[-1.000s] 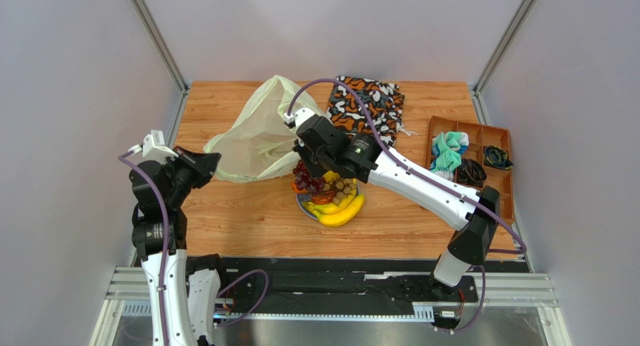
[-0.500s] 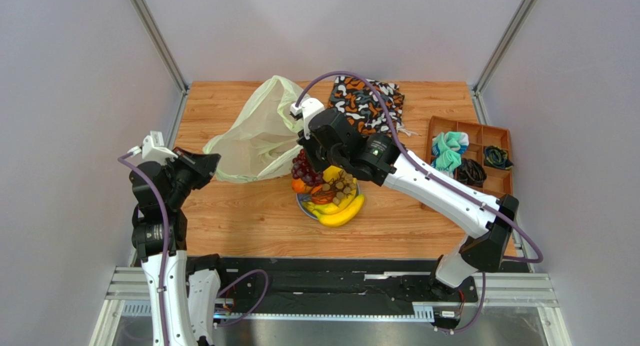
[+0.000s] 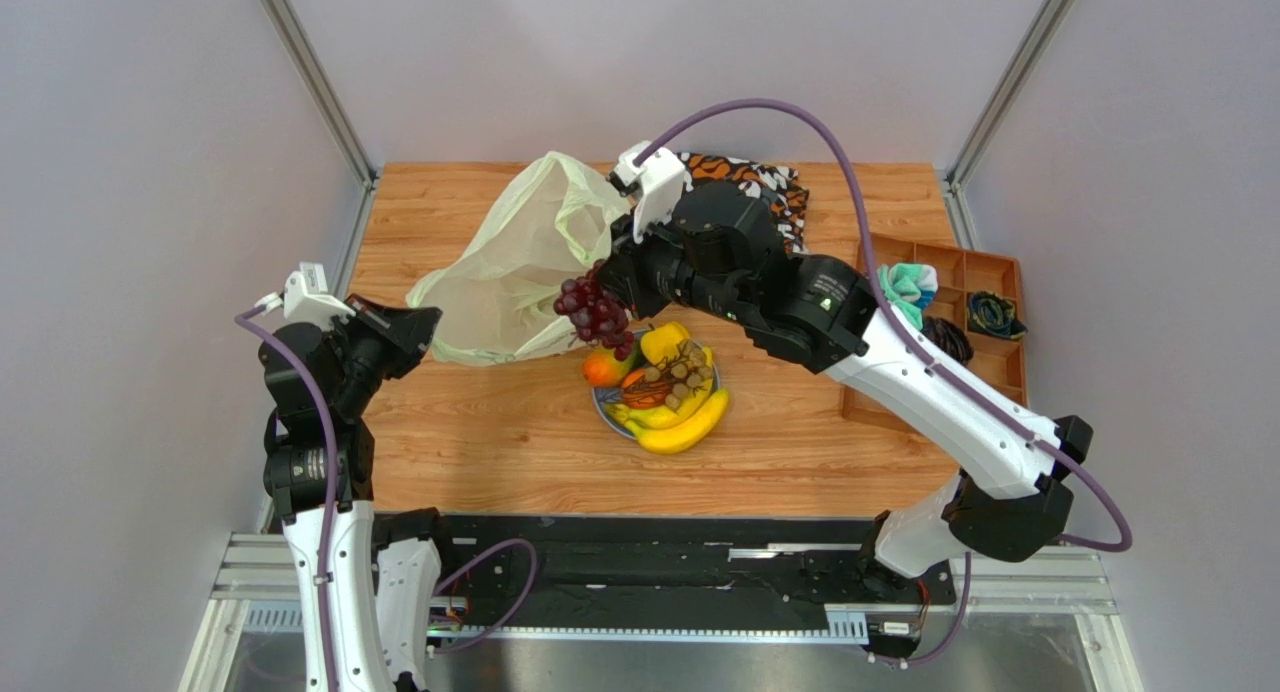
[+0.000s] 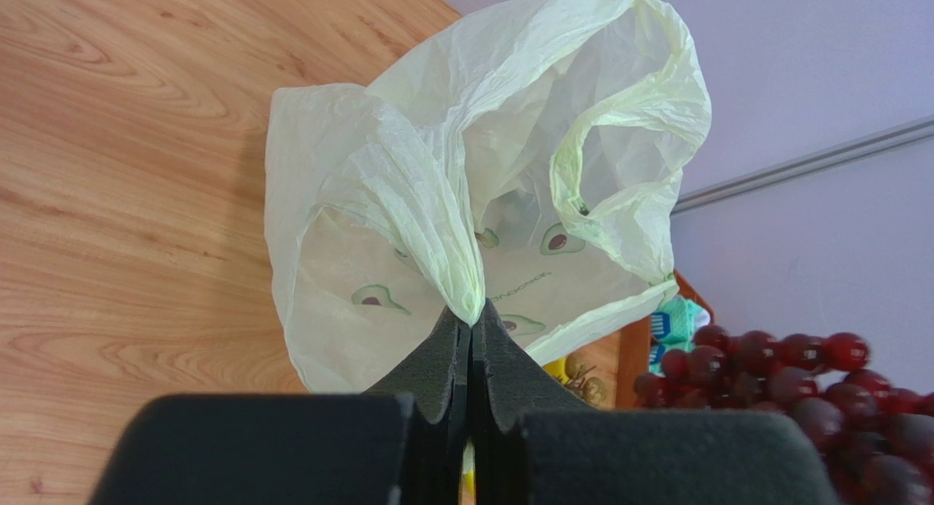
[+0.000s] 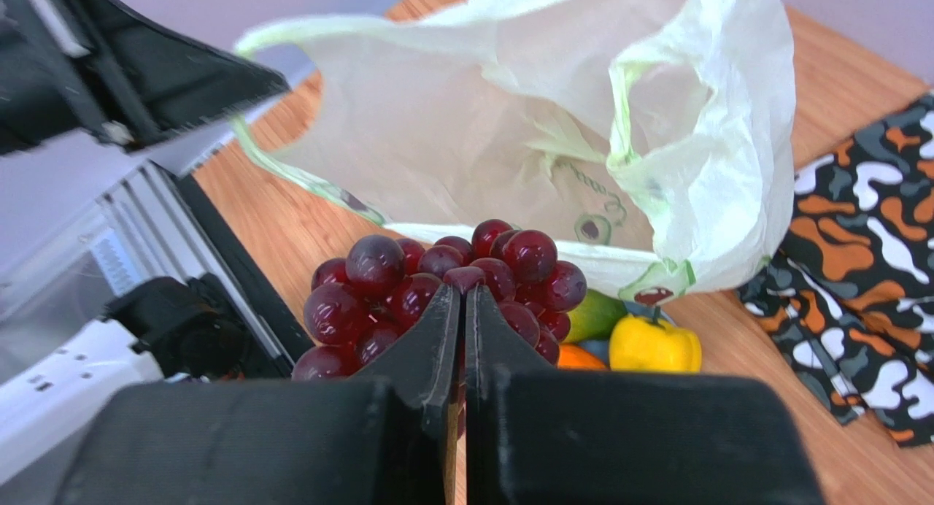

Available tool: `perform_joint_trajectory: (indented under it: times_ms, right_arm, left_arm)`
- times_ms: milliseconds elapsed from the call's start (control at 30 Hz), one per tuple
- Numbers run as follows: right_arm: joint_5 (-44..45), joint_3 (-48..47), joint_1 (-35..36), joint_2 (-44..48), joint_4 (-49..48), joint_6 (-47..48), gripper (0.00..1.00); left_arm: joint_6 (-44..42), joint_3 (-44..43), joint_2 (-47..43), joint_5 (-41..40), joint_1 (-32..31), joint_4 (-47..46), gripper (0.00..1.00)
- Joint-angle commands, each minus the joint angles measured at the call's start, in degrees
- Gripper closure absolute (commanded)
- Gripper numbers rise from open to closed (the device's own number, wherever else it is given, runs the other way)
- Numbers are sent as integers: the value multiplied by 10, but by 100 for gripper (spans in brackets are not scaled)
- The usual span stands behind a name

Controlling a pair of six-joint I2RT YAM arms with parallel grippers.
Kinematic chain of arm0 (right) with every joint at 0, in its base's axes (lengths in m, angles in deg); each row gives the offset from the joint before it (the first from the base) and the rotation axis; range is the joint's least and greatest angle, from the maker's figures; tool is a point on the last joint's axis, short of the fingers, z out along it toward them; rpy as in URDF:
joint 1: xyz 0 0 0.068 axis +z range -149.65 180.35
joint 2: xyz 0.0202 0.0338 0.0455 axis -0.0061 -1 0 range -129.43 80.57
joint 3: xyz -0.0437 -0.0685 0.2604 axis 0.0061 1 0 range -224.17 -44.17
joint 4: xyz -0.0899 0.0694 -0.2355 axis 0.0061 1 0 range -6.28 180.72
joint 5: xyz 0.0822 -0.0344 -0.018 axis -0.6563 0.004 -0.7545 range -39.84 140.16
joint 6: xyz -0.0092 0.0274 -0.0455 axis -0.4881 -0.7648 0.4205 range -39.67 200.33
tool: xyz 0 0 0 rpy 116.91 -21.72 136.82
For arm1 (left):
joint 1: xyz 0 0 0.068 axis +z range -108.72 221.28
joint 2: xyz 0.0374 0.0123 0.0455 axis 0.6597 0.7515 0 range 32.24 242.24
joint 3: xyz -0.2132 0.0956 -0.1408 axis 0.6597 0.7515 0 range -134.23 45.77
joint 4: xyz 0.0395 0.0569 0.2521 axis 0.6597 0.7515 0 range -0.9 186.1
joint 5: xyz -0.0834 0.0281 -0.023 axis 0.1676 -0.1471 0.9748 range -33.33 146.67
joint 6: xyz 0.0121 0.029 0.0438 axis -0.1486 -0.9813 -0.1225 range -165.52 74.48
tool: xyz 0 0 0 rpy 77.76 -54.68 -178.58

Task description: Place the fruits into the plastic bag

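Note:
The pale yellow-green plastic bag (image 3: 511,272) lies at the back left with its mouth held up and facing right. My left gripper (image 3: 431,322) is shut on a pinch of the bag's rim (image 4: 466,275). A dark purple grape bunch (image 3: 594,311) hangs in the air just in front of the bag mouth, with my right gripper (image 5: 462,294) shut on its stem. Below it, the blue plate (image 3: 604,407) holds bananas (image 3: 685,422), an orange (image 3: 603,368), a small yellow fruit (image 3: 663,341) and brown longans (image 3: 688,373).
An orange-black-white patterned cloth bag (image 3: 751,197) lies behind my right arm. A brown wooden divider tray (image 3: 920,257) with cloth items stands at the right edge. Metal frame posts rise at the back corners.
My right arm has lifted the purple grape bunch off the plate and carried it up and to the left, toward the bag mouth. The left arm and bag have stayed put.

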Motion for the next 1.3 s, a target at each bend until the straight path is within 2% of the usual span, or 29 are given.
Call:
perform_joint_trajectory:
  times_ms: [0, 200, 467, 900, 1267]
  right_arm:
    - [-30, -81, 3, -4, -59, -9, 100]
    - [-52, -201, 2, -86, -43, 4, 100]
    - [-92, -297, 1, -196, -55, 8, 100]
    - [-70, -260, -56, -297, -58, 19, 100]
    - [52, -215, -116, -375, -55, 34, 100]
  left_arm:
    - [5, -4, 0, 11, -1, -13, 100]
    - [-1, -15, -2, 23, -1, -9, 100]
    - [4, -21, -8, 38, -1, -8, 100]
    - [11, -31, -10, 33, -1, -3, 100]
    - [11, -36, -3, 33, -1, -2, 100]
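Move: From the right gripper, which already holds the grapes high up, the middle of the open plastic bag lies about 14 cm ahead, 10 cm left and 20 cm below. The fruit bowl is roughly under that gripper, level fore and aft, 4 cm to its right and 27 cm down. The patterned pouch lies some 29 cm ahead, 18 cm right and 32 cm down. From the left gripper, the bag's middle is some 14 cm ahead, 9 cm right and 11 cm below. Raise the right gripper about 8 cm with the grapes still pinched, swinging left over the bag's near rim, then reach forward and sink some 20 cm into the open mouth, easing back right and turning slightly clockwise at the end. Keep the left gripper shut on its corner of the bag, letting it shift only a centimetre or so. ##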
